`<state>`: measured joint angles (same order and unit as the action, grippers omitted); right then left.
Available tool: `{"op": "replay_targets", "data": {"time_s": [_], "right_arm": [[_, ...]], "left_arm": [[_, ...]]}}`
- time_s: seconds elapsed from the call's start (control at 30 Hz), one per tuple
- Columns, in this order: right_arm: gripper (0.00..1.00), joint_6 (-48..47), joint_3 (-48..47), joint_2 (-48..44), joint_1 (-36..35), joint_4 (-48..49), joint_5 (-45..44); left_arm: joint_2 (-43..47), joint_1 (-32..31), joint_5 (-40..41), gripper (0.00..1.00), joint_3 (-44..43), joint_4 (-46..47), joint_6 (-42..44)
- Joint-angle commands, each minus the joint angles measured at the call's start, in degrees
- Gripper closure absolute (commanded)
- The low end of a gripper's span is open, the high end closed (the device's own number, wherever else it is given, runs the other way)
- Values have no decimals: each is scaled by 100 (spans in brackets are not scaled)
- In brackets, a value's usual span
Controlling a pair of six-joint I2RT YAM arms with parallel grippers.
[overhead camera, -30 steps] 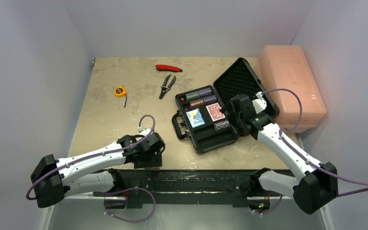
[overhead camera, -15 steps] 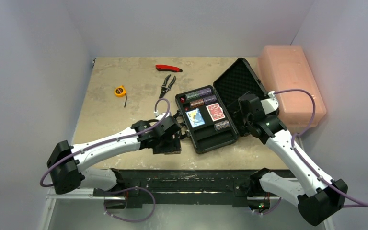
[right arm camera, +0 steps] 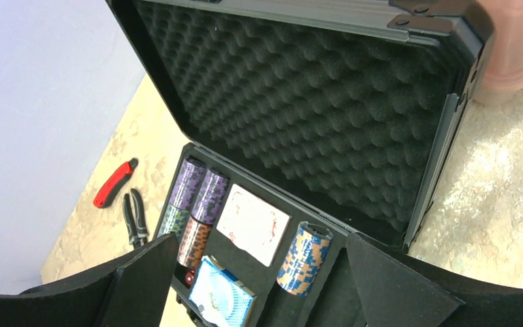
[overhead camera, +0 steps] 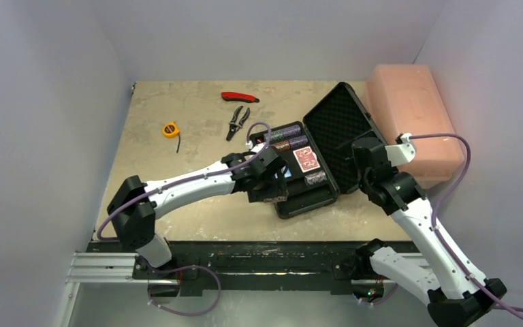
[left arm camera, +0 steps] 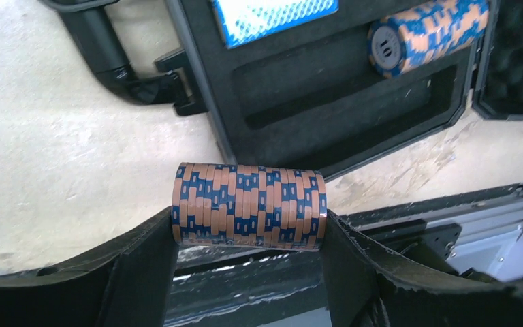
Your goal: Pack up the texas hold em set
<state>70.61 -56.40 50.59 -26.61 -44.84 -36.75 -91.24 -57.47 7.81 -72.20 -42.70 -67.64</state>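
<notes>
The black briefcase [overhead camera: 308,203] lies open, its foam lid [overhead camera: 337,126] upright. My left gripper [overhead camera: 267,191] hovers over the case's near-left edge, shut on an orange-and-blue chip stack [left arm camera: 248,204] held sideways between both fingers. A matching stack [right arm camera: 304,259] lies in the near slot, with empty slot beside it. A red deck [right arm camera: 253,223], a blue deck [right arm camera: 221,296], purple and other chip stacks [right arm camera: 201,191] and a tiny red die [right arm camera: 189,276] sit in the foam. My right gripper [right arm camera: 255,248] hangs open above the case's right side, holding nothing.
A large pink box [overhead camera: 412,116] stands behind the lid at the right. Pliers [overhead camera: 238,122], a red-handled tool [overhead camera: 240,97] and a yellow tape measure [overhead camera: 170,129] lie on the table to the back left. The case handle [left arm camera: 102,51] sticks out leftward.
My left arm has swung right and away from the near edge, carrying the chip stack to the case. My right gripper has risen, staying over the case's right side.
</notes>
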Motion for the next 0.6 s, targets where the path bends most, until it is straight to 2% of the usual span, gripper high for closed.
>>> {"op": "replay_targets", "data": {"time_s": [0.0, 0.4, 0.57], "right_arm": [[1, 97, -205, -150, 22, -153, -395], [1, 16, -239, -337, 16, -226, -561], [1, -21, -267, -380, 18, -248, -579]], "left_arm": [[-344, -6, 242, 100, -687, 480, -286], [-1098, 77, 546, 100, -1188, 1048, -326], [-1306, 85, 705, 100, -1406, 972, -332]]}}
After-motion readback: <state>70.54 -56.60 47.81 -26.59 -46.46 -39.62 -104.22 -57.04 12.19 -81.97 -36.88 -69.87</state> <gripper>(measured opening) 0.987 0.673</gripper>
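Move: The left hand, already holding a blue-and-orange chip roll, has the empty end of the case's chip slot about 8 cm ahead, 8 cm to its right and 10 cm below. From that hand, the seated chip roll is some 10 cm ahead and 16 right, the blue cards 14 ahead and 3 right, and the red cards 17 ahead and 13 right. From the right hand, the same slot end lies about 16 cm left, 3 ahead and 22 below. Keeping its pinch on the two ends of the chip roll, the left hand carries it in over the case's near-left edge towards the empty slot end, about 5 cm forward and as much to the right, sinking nearly 2 cm and slowing on the way. The wrist barely turns. ##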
